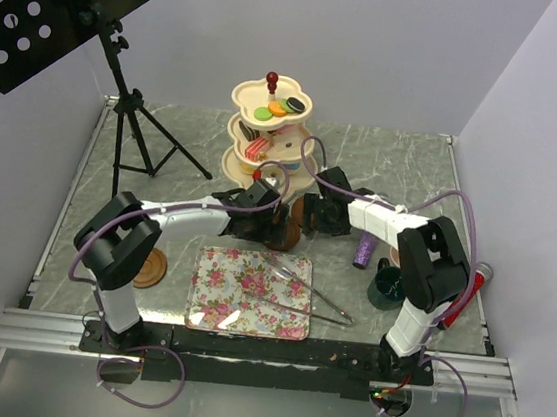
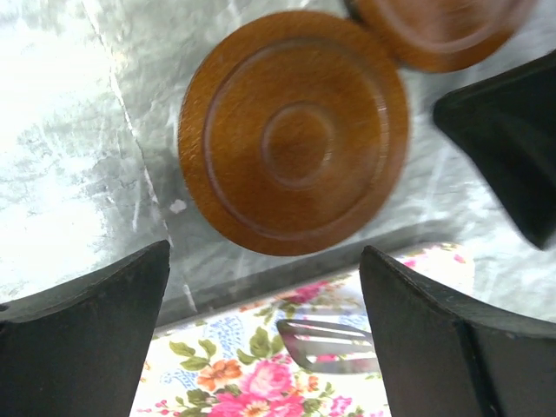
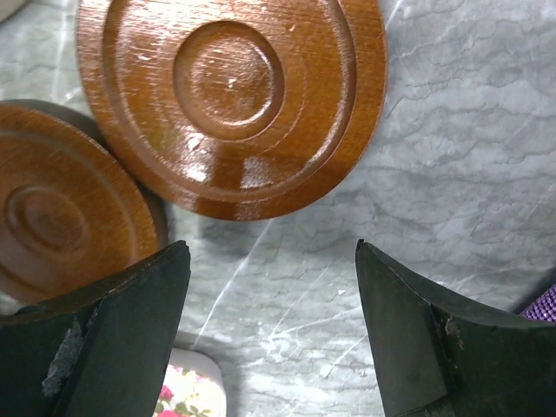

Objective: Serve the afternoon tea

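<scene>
Two brown round saucers lie side by side on the marble table, just beyond the floral tray. My left gripper [image 2: 265, 252] hangs open above the tray's far edge, near one saucer [image 2: 294, 130], and holds nothing. My right gripper [image 3: 271, 248] is also open over bare table, with the other saucer [image 3: 230, 95] just ahead of its fingertips. From above, both grippers meet over the saucers [image 1: 288, 236] and partly hide them. Behind stands the cream three-tier stand [image 1: 270, 132], with macarons [image 1: 278, 109] on top. A dark teal mug [image 1: 387, 286] sits at the right.
The floral tray [image 1: 249, 291] with metal tongs [image 1: 309, 293] lies at the front centre. A third saucer [image 1: 149, 267] rests by the left arm's base. A purple glittery cylinder is beside the right arm. A music stand's tripod [image 1: 130, 141] occupies the back left.
</scene>
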### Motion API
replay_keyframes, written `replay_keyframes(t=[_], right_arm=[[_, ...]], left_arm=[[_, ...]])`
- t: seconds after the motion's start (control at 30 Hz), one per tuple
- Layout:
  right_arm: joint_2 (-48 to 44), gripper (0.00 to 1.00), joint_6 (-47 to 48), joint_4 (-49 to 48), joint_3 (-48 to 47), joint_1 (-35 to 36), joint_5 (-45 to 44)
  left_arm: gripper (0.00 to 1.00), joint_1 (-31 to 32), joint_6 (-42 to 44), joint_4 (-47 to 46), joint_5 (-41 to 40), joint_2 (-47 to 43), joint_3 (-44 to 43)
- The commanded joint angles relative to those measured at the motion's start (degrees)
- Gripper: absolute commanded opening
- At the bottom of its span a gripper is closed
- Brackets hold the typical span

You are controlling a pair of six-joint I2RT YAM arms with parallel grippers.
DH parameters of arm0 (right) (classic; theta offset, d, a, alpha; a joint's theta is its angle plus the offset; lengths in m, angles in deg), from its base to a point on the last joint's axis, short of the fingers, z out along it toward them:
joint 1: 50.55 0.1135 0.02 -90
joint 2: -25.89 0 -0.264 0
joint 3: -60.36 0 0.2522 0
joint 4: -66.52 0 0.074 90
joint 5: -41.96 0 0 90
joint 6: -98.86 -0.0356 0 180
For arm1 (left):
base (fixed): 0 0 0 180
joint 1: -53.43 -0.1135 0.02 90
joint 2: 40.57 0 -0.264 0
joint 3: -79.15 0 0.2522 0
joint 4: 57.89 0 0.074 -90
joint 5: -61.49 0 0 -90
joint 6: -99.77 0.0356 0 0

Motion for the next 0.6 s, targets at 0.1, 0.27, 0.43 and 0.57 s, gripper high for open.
replay_keyframes(t=[0.1,0.27,0.43,0.57], right_arm=[[2.89,0.83,-1.03,1.39,-4.78,-0.02,-4.63],[4.47,0.83,-1.74,2.88,-7.06,-1.07,-7.62],[5.62,0.83,-1.92,3.15,-8.30,-2.91,-7.89],[6.32,0.83,-1.48,2.45,-8.47,-4.67,-6.49]], left_arm=[[0.83,0.25,1.06,-0.36,2.24,5.30,-4.40],[0.75,0.16,0.01,-0.63,3.22,8.64,-7.47],[0.74,0.16,-0.70,-0.45,3.83,11.81,-11.25],[0.74,0.16,-1.05,0.25,3.57,14.44,-14.77]])
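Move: Just ahead of the left hand, about 5 cm out and 3 cm to its right, lies the near brown coaster; the far coaster is 11 cm ahead and 8 cm right, both some 4 cm below, with the floral tray's middle 11 cm back and 4 cm left. From the right hand the far coaster is about 6 cm ahead and 4 cm left, the near coaster level and 9 cm left, both 3 cm lower; the purple microphone is 4 cm ahead, 10 cm right. Dipping about 1.5 cm to the near coaster, the left hand then sweeps right and forward some 5 cm, its fingers narrowing partway, the left finger shoving the coaster's near-left rim towards the far coaster. The right hand slides low over the table, forward and to its right by about 4 cm, turning slightly clockwise beside the far coaster, fingers still wide open. ##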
